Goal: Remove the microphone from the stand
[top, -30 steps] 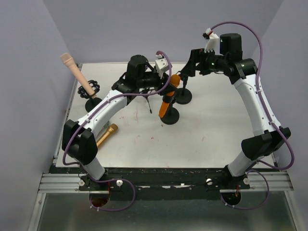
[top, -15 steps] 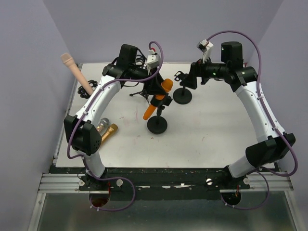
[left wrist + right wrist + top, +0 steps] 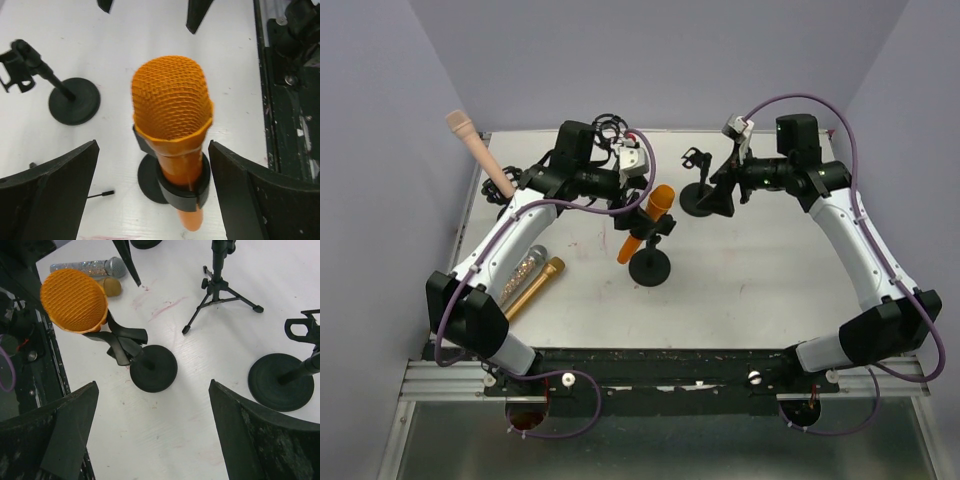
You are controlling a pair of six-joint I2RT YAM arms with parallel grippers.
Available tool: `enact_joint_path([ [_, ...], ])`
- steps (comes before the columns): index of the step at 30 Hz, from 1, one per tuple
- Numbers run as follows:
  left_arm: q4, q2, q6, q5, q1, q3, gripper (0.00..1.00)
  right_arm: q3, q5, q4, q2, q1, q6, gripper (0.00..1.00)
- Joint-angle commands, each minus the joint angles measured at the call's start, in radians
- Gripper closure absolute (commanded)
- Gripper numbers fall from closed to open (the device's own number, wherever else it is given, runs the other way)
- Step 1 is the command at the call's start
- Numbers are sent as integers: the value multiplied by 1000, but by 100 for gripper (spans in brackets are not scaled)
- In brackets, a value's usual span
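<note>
The orange microphone point(image 3: 642, 225) sits tilted in the black clip point(image 3: 186, 186) of a stand with a round black base point(image 3: 650, 267). My left gripper point(image 3: 646, 198) is open, with one finger on each side of the mesh head point(image 3: 171, 97) and a gap on both sides. My right gripper point(image 3: 725, 192) is open and empty, to the right of the stand above the table. In the right wrist view the microphone head point(image 3: 74, 301) and the base point(image 3: 153, 368) lie ahead of the fingers.
An empty stand with a round base point(image 3: 699, 200) stands just left of my right gripper. A tripod stand point(image 3: 220, 295) is behind it. A beige microphone point(image 3: 478, 152) is on a stand at far left. Silver point(image 3: 523, 270) and gold point(image 3: 536, 285) microphones lie at left.
The orange microphone and its stand have shifted left and toward the near edge with my left gripper. My right gripper has moved down and right, past the empty stand.
</note>
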Motion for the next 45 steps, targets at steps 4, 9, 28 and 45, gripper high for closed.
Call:
enact_joint_path([
  [4, 209, -78, -61, -64, -7, -56, 2, -144, -144, -4, -47, -4, -314, 6],
  [9, 79, -16, -40, -13, -17, 48, 9, -171, -194, 70, -10, 3, -424, 5],
  [28, -21, -9, -227, -384, -116, 111, 18, -40, -212, -119, 191, 111, -751, 5],
  [45, -131, -45, 80, -70, -117, 66, 89, -122, -255, 151, 168, 115, -512, 3],
])
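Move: The orange microphone's middle lies about 4 cm back, 2 cm right of and 6 cm below the left hand, its head leaning up and forward. From the right hand, its stand's middle is roughly 8 cm back, 13 cm left and 14 cm down, with the microphone about 7 cm back, 15 cm left and 7 cm down. The empty black stand is some 12 cm ahead, 2 cm left and 13 cm down from that hand. Left hand eases 2 cm right, pinches the microphone; open right hand sinks 8 cm, leftwards towards the stand. ##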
